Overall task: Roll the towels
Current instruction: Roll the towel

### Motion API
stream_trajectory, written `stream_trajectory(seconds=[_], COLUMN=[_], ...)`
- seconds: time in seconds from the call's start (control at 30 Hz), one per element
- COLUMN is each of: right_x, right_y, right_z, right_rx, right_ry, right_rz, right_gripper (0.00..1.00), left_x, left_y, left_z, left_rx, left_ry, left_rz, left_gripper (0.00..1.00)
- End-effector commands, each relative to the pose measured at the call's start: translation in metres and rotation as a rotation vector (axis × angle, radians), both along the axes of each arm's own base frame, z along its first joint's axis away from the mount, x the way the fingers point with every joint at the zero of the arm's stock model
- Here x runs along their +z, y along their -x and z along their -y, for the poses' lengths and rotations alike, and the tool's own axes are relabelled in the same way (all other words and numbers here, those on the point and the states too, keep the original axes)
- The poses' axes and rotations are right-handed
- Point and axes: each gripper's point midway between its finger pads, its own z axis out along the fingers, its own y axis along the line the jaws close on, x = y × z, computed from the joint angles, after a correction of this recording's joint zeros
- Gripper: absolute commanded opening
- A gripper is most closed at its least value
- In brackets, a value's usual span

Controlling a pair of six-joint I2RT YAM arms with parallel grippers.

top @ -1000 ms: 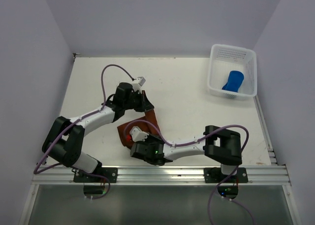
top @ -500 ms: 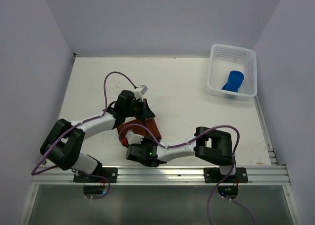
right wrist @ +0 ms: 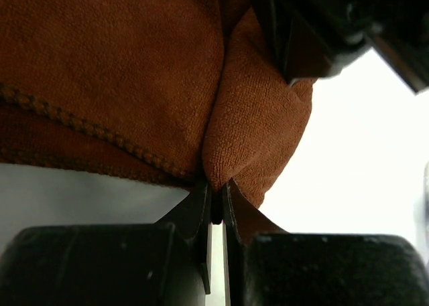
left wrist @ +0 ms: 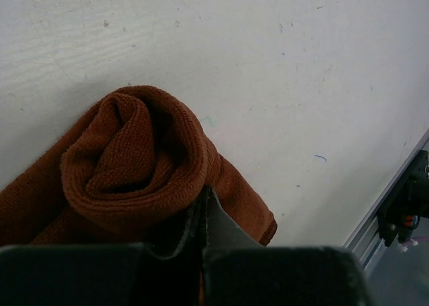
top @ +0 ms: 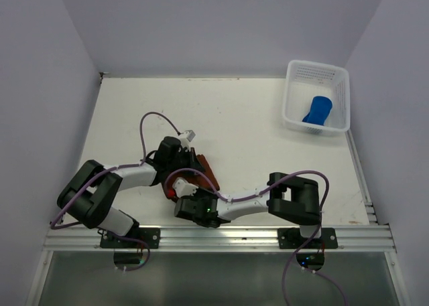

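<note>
The rust-brown towel [top: 206, 174] lies near the table's front left, wound into a loose roll [left wrist: 134, 155] with a flat tail beside it. My left gripper [top: 192, 161] is shut at the roll's lower edge [left wrist: 203, 193], with a sliver of cloth between its fingers. My right gripper [top: 177, 188] comes from the near side and is shut on a fold of the same towel [right wrist: 216, 185]. The left gripper's black fingers [right wrist: 301, 45] show just behind that fold. The blue towel [top: 318, 110] sits rolled in the white basket [top: 338, 78].
The basket stands at the table's back right corner. An aluminium rail [top: 221, 236] runs along the front edge, also seen in the left wrist view [left wrist: 395, 199]. Pale walls close in the left, back and right sides. Both arms crowd together over the front left.
My left gripper has drawn back toward the front edge with the brown towel, which is now more bunched and rolled. The right gripper has kept its pinch and shifted only slightly.
</note>
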Motion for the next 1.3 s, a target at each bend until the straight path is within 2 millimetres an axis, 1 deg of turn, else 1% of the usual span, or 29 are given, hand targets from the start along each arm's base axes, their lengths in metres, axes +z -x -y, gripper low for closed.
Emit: stream_trajectory(seconds=[0.0, 0.03, 0.07, 0.1, 0.13, 0.17, 0.2, 0.27, 0.3, 0.33, 0.37, 0.4, 0.43, 0.47, 0.5, 0.53, 0.57, 0.6, 0.63, 0.67, 0.7, 0.73, 0.77, 0.8, 0.83, 0.93, 1.03, 1.2, 1.27], right_x=[0.02, 0.021, 0.029, 0.032, 0.034, 0.042, 0.045, 0.048, 0.055, 0.055, 0.056, 0.064, 0.066, 0.07, 0.071, 0.077, 0.079, 0.08, 0.083, 0.086, 0.085, 0.079, 0.085, 0.084, 0.081, 0.072, 0.067, 0.045, 0.037], right_y=[0.004, 0.003, 0.001, 0.0, -0.002, -0.003, -0.004, -0.006, -0.006, -0.009, -0.007, -0.007, -0.009, -0.01, -0.007, -0.006, -0.015, -0.013, -0.021, -0.024, -0.026, -0.021, -0.03, -0.03, -0.032, -0.033, -0.033, -0.032, -0.035], right_z=[-0.012, -0.011, -0.012, -0.011, -0.009, -0.009, -0.009, -0.006, -0.006, -0.003, -0.004, -0.005, 0.0, -0.001, -0.002, 0.001, 0.004, 0.003, 0.01, 0.012, 0.014, 0.015, 0.016, 0.016, 0.017, 0.018, 0.014, 0.017, 0.023], right_rx=[-0.013, -0.016, -0.025, -0.033, -0.043, -0.05, -0.056, -0.077, -0.079, -0.091, -0.091, -0.092, -0.104, -0.118, -0.111, -0.109, -0.147, -0.141, -0.167, -0.191, -0.202, -0.198, -0.208, -0.221, -0.23, -0.275, -0.305, -0.339, -0.355], right_ry=[-0.19, -0.204, -0.239, -0.258, -0.274, -0.309, -0.328, -0.365, -0.399, -0.415, -0.444, -0.481, -0.5, -0.544, -0.575, -0.619, -0.676, -0.708, -0.753, -0.796, -0.823, -0.837, -0.894, -0.923, -0.939, -0.964, -1.02, -0.976, -0.952], right_rz=[-0.038, -0.045, -0.045, -0.047, -0.051, -0.056, -0.061, -0.08, -0.089, -0.1, -0.128, -0.137, -0.145, -0.161, -0.197, -0.223, -0.247, -0.295, -0.305, -0.328, -0.352, -0.407, -0.42, -0.454, -0.492, -0.54, -0.586, -0.606, -0.579], right_gripper=[0.07, 0.1, 0.16, 0.25, 0.29, 0.32, 0.37, 0.4, 0.41, 0.44, 0.44, 0.45, 0.46, 0.47, 0.48, 0.49, 0.5, 0.51, 0.52, 0.56, 0.57, 0.58, 0.61, 0.66, 0.67, 0.69, 0.7, 0.7, 0.7], left_x=[-0.009, -0.009, -0.011, -0.011, -0.012, -0.013, -0.013, -0.015, -0.015, -0.017, -0.017, -0.017, -0.018, -0.017, -0.017, -0.016, -0.017, -0.016, -0.015, -0.016, -0.015, -0.014, -0.015, -0.016, -0.016, -0.016, -0.014, -0.012, -0.01], left_y=[-0.002, -0.002, -0.002, -0.002, -0.002, -0.003, -0.002, -0.002, -0.003, -0.003, -0.003, -0.004, -0.004, -0.004, -0.005, -0.005, -0.005, -0.006, -0.006, -0.006, -0.007, -0.007, -0.007, -0.007, -0.007, -0.007, -0.009, -0.009, -0.01], left_z=[-0.004, -0.005, -0.005, -0.005, -0.006, -0.006, -0.006, -0.006, -0.005, -0.004, -0.004, -0.004, -0.003, -0.003, -0.003, -0.003, -0.003, -0.003, -0.002, -0.002, -0.002, -0.002, -0.002, -0.002, -0.002, -0.001, 0.0, 0.0, 0.001], left_rx=[0.03, 0.032, 0.033, 0.035, 0.036, 0.036, 0.036, 0.034, 0.031, 0.029, 0.027, 0.027, 0.024, 0.026, 0.028, 0.028, 0.027, 0.028, 0.024, 0.025, 0.026, 0.025, 0.024, 0.025, 0.025, 0.028, 0.03, 0.027, 0.027], left_ry=[-0.022, -0.025, -0.029, -0.031, -0.032, -0.034, -0.035, -0.038, -0.035, -0.036, -0.037, -0.037, -0.037, -0.035, -0.035, -0.035, -0.037, -0.038, -0.034, -0.036, -0.034, -0.034, -0.036, -0.036, -0.038, -0.033, -0.029, -0.03, -0.03], left_rz=[-0.001, 0.0, -0.003, -0.006, -0.009, -0.007, -0.009, -0.013, -0.011, -0.017, -0.02, -0.02, -0.022, -0.022, -0.02, -0.018, -0.02, -0.019, -0.017, -0.018, -0.016, -0.014, -0.016, -0.018, -0.021, -0.026, -0.023, -0.023, -0.019], left_gripper=[0.0, 0.0, 0.0, 0.0, 0.0, 0.0, 0.0, 0.0, 0.0, 0.0, 0.0, 0.0, 0.0, 0.0, 0.0, 0.0, 0.0, 0.0, 0.0, 0.0, 0.0, 0.0, 0.0, 0.0, 0.0, 0.0, 0.0, 0.0, 0.0])
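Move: The right hand still pinches the brown towel's near side; the towel's right end, its next target, lies some 2 cm ahead and 3 cm to its right, at about its height. From the left hand, shut and resting on the roll, that end lies about 4 cm back, 5 cm right and 1 cm down. The roll's open far end stands roughly 4 cm ahead of the left hand and 1 cm to its right. Right lets go, rises about 7 cm forward-right, rolls left-side-up, sinks open over the towel's right end; left stays. ##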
